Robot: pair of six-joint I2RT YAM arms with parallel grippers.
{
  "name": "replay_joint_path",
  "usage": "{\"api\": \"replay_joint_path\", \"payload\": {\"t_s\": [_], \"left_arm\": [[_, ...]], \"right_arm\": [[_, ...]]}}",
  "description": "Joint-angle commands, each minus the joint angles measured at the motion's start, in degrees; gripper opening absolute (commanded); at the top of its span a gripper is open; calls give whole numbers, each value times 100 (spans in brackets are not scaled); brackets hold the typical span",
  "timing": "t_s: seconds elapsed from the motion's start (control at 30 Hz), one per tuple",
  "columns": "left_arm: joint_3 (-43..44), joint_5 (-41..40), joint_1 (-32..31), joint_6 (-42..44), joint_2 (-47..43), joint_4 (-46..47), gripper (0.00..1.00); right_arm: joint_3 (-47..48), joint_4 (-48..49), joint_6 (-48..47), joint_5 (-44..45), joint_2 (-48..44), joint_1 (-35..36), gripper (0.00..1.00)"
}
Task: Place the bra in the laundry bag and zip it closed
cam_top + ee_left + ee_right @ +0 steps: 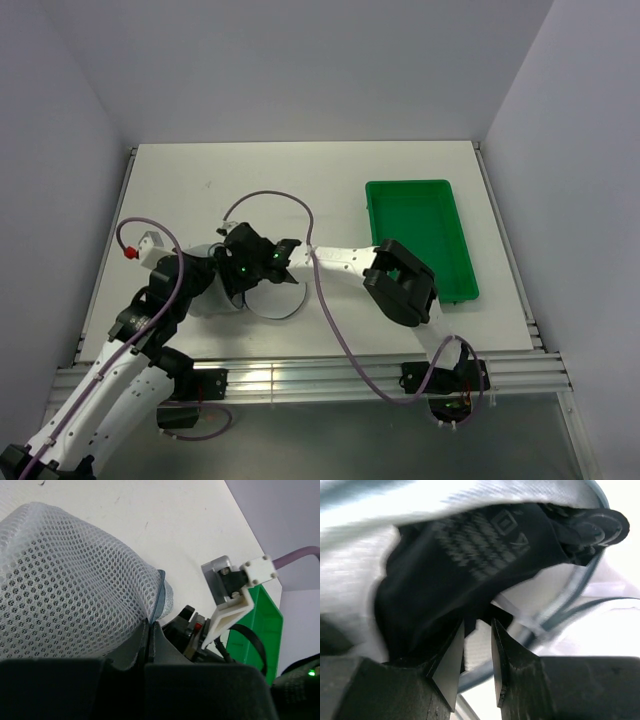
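Note:
The laundry bag [272, 298] is a white mesh pouch lying at the table's near left, between both arms. In the left wrist view its mesh [65, 580] bulges up on the left, and my left gripper [149, 625] is shut on the bag's rim edge. The bra [470, 555] is black fabric with a printed label, bunched inside the bag's white opening [380, 510]. My right gripper [478, 622] reaches into that opening, its jaws part open with no fold of the bra between the tips. From above, the left gripper [215, 268] and right gripper [240, 268] meet over the bag.
A green rectangular tray [420, 240] sits at the table's right and shows at the edge of the left wrist view [257, 625]. A purple cable [270, 197] loops over the table behind the grippers. The right arm's white wrist mount [235, 600] hangs close to the left gripper.

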Motion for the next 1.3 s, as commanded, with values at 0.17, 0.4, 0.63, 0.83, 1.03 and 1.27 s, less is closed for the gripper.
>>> {"api": "replay_joint_path", "payload": {"t_s": [0.17, 0.4, 0.63, 0.83, 1.03, 1.27], "left_arm": [[102, 77, -19, 121, -28, 340, 0], [217, 77, -28, 165, -81, 270, 0], [208, 103, -19, 16, -160, 314, 0], [340, 68, -19, -2, -169, 209, 0], [340, 94, -11, -20, -143, 244, 0], [314, 138, -19, -20, -152, 253, 0]], "right_arm": [[-560, 8, 254, 767, -864, -283, 40], [-948, -70, 376, 952, -1824, -530, 46], [-2094, 296, 1587, 618, -2394, -496, 42], [-4072, 1712, 2458, 451, -3168, -434, 57], [-5314, 2960, 3232, 328, -3468, -355, 69], [-5957, 4312, 3962, 696, -3249, -302, 75]]}}
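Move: The right hand's fingers are in the laundry bag's open mouth, the bra about 3 cm ahead of them and some 3 cm lower. The bag's round lid lies roughly 12 cm to this hand's right, 4 cm back and 7 cm below; the bag's body is about 4 cm to its left and 2 cm back. From the left hand, which holds the rim, the lid is about 16 cm right, 7 cm back and 15 cm down. Down a further 2 cm at the bra in the mouth, then up and out of the bag in an arc to the right: the right hand climbs some 12 cm, swings back and down towards the lid's near side, and opens its fingers much wider while turning about 30 degrees clockwise. The left hand keeps its pinch on the rim, barely rising. ##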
